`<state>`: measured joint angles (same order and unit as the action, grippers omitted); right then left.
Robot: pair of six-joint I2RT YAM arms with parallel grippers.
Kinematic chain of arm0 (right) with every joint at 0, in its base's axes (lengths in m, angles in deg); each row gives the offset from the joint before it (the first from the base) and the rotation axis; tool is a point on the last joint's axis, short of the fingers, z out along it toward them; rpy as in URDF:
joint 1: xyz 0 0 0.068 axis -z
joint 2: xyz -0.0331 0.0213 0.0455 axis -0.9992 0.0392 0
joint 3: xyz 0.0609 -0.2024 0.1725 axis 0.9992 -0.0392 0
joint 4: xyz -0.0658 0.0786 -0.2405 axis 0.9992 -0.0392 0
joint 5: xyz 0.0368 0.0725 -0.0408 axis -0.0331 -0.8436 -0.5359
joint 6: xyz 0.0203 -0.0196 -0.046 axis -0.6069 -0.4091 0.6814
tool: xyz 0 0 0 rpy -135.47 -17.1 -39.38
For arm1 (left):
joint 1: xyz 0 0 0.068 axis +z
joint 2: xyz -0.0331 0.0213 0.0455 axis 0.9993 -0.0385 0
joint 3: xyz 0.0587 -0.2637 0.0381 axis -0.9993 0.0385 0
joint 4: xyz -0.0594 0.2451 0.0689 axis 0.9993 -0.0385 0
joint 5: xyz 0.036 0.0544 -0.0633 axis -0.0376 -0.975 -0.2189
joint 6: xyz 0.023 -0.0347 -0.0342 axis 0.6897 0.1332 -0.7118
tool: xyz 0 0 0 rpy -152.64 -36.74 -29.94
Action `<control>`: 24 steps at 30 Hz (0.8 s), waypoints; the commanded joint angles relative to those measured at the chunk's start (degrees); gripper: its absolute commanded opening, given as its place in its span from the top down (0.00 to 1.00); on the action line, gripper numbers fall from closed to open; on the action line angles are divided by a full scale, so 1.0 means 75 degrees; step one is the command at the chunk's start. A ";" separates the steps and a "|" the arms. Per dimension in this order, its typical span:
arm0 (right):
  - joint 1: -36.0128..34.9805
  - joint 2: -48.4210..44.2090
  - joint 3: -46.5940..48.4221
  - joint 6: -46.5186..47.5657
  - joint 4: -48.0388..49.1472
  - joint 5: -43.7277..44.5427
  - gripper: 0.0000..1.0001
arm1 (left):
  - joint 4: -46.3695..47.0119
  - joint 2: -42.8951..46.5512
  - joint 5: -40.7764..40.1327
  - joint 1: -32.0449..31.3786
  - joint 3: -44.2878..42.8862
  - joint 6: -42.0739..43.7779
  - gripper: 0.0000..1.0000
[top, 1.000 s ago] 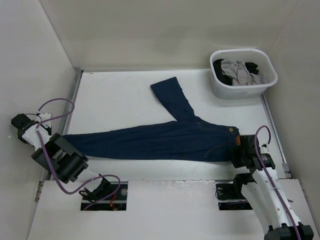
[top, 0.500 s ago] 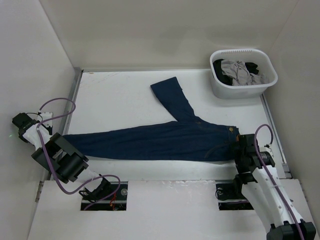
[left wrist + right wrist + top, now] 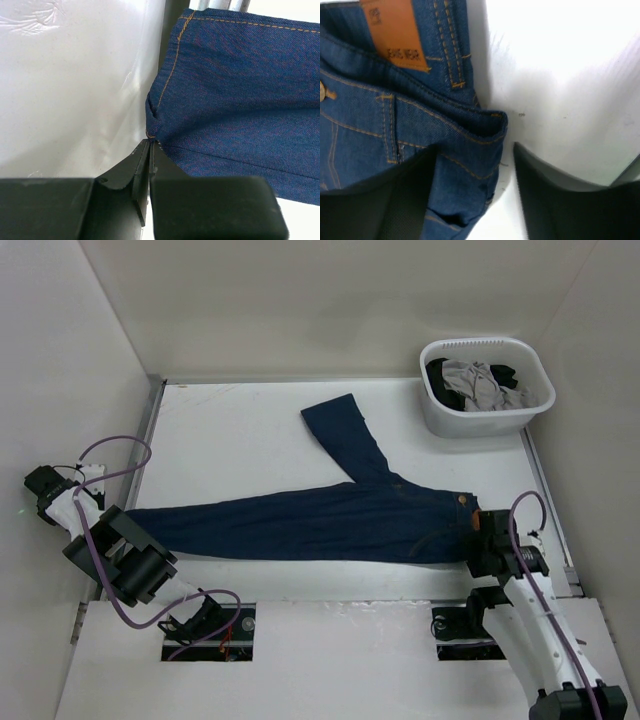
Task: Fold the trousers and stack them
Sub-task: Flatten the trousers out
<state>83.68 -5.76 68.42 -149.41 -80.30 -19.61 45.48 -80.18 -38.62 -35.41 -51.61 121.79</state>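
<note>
The dark navy trousers lie flat across the table. One leg runs left, the other angles toward the back, and the waist is at the right. My left gripper is at the left leg's end. In the left wrist view it is shut on the hem corner of the trousers. My right gripper is at the waistband. In the right wrist view it is open, one finger over the denim and the other on the bare table, straddling the waistband corner near a tan leather patch.
A white basket with grey and black garments stands at the back right. White walls close in the table on the left, back and right. A metal rail runs along the left edge.
The right arm has shifted slightly at the waistband. The trousers and the left arm have not visibly moved.
</note>
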 commanded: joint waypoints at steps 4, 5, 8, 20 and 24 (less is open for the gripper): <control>-0.0258 -0.0315 0.0052 -0.0481 -0.0143 0.0121 0.54 | 0.0393 0.0323 0.0052 0.0042 -0.0124 0.0177 0.99; -0.0398 -0.0186 0.0122 -0.0540 -0.0201 0.0226 0.54 | 0.0393 0.0323 0.0040 0.0030 -0.0136 0.0177 0.99; -0.0902 0.0119 0.0334 -0.0645 -0.0272 0.0577 0.55 | 0.0393 0.0334 0.0040 0.0018 -0.0136 0.0177 0.99; -0.0365 0.0354 0.0274 -0.0226 0.0395 0.0601 1.00 | 0.0476 0.0264 0.0051 0.0018 -0.0241 0.0165 0.99; 0.0196 0.1020 0.1350 0.1154 0.1190 0.0743 1.00 | 0.0581 0.0089 0.0075 -0.0297 -0.0580 -0.0022 1.00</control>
<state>82.41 -0.69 71.30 -148.49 -78.86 -17.51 45.76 -80.22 -38.62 -36.18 -51.87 121.96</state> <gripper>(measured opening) 0.030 0.011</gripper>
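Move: The right hand's open fingers straddle the trousers' near waistband corner, its middle about 1 cm back, 1 cm right and 1 cm below. The leather patch lies some 9 cm ahead and 5 cm to the right of this hand, and the button roughly 14 cm straight ahead, both 2 cm lower. From the left hand, which still holds the leg cuff, that corner is about 105 cm to the right, 5 cm back and 5 cm lower. Leftward by about 1 cm, staying low over the cloth, the right hand shuts its fingers from well open and pinches the denim by the waistband corner. It then eases back right and, once closed, begins drawing the cloth forward and up, about 1 cm each. The left hand keeps its pinch on the cuff and only starts to creep forward at the end. ##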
